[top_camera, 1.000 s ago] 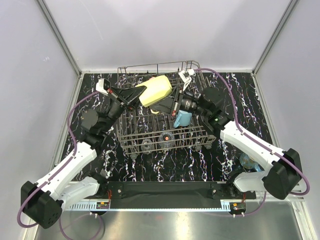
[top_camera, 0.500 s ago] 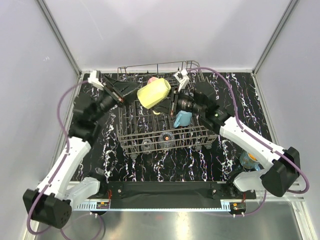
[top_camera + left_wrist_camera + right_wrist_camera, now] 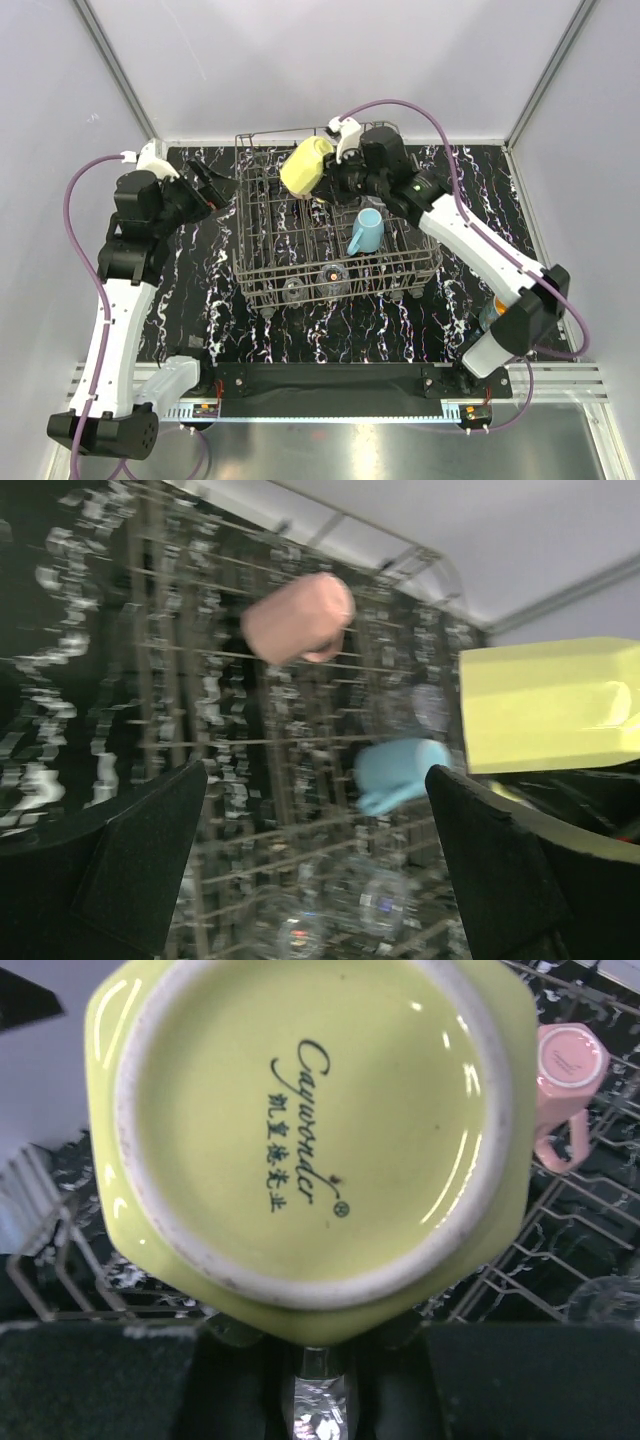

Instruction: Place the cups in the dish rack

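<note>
The yellow mug [image 3: 306,165] hangs over the back of the dish rack [image 3: 243,215], with my right gripper [image 3: 332,182] shut on it. In the right wrist view its base [image 3: 310,1130] fills the frame above the gripper [image 3: 310,1365], and a pink mug [image 3: 566,1068] stands in the rack [image 3: 560,1260] beyond. My left gripper [image 3: 205,182] is open and empty, left of the rack. Between its fingers [image 3: 140,865] I see the pink mug [image 3: 298,617], a light blue mug [image 3: 400,770] and the yellow mug [image 3: 545,705]. The light blue mug [image 3: 367,232] and two clear glasses [image 3: 333,275] sit in the rack.
A teal-blue mug [image 3: 495,315] stands on the marbled black table [image 3: 340,335] at the right, partly hidden by my right arm. White walls enclose the table on three sides. The arm bases and a black bar run along the near edge.
My left gripper opened, let go of the yellow mug and drew back to the left. My right gripper carried the mug down toward the rack's back edge.
</note>
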You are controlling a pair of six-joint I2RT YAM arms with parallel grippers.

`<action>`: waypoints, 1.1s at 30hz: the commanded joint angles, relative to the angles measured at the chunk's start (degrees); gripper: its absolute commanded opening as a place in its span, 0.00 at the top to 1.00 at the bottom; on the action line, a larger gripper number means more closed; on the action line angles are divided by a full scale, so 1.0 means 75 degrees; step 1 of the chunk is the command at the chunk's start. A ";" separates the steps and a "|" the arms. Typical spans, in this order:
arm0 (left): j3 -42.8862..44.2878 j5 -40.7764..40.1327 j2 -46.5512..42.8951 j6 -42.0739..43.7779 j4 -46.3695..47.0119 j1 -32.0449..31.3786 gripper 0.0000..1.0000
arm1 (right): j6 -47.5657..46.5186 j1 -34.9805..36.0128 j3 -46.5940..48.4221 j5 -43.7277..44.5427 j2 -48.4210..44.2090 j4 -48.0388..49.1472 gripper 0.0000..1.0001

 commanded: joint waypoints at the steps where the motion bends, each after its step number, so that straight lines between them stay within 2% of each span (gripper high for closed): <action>1: 0.0246 -0.1548 0.0001 0.1389 -0.0390 0.0048 0.01 | -0.1201 -0.0036 0.1036 0.0739 0.0441 -0.0222 1.00; 6: -0.0292 -0.2075 0.0072 0.1473 0.0031 0.0048 0.01 | -0.2034 -0.0047 0.2104 0.0939 0.1670 -0.1323 1.00; 11: -0.1371 -0.2242 0.0095 0.1368 0.0712 0.0118 0.01 | -0.2200 -0.0094 0.2491 0.1069 0.2375 -0.1407 1.00; 18: -0.1407 -0.1960 0.0131 0.1403 0.0560 0.0177 0.01 | -0.2129 -0.0164 0.3089 0.1056 0.3336 -0.1758 1.00; 24: -0.1477 -0.1585 0.0189 0.1344 0.0572 0.0177 0.01 | -0.2211 -0.0258 0.3066 0.1432 0.3583 -0.1759 1.00; 33: -0.1430 -0.1620 0.0213 0.1379 0.0501 0.0177 0.01 | -0.2082 -0.0352 0.3090 0.1011 0.3853 -0.1852 1.00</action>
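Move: Just short of the pink cup and slightly to its right is the free rack spot for the held yellow cup: some 8 cm ahead of the right hand, 2 cm to its left and 17 cm below. The pink cup stands about 12 cm ahead, 5 cm left; the blue cup level with the hand, 10 cm right; the clear glass 7 cm ahead, 13 cm right; all some 19 cm down. From the left hand the spot is about 10 cm ahead, 18 cm right. Lowering the yellow cup by its handle into the rack beside the pink cup, the right hand sinks about 16 cm while reaching 8 cm forward, easing off near the bottom. Its wrist tips the fingers some 30 degrees more steeply down and the fingers keep their grip. The empty left hand, still wide open, moves 5 cm left away from the spot and sinks 10 cm, then waits. ##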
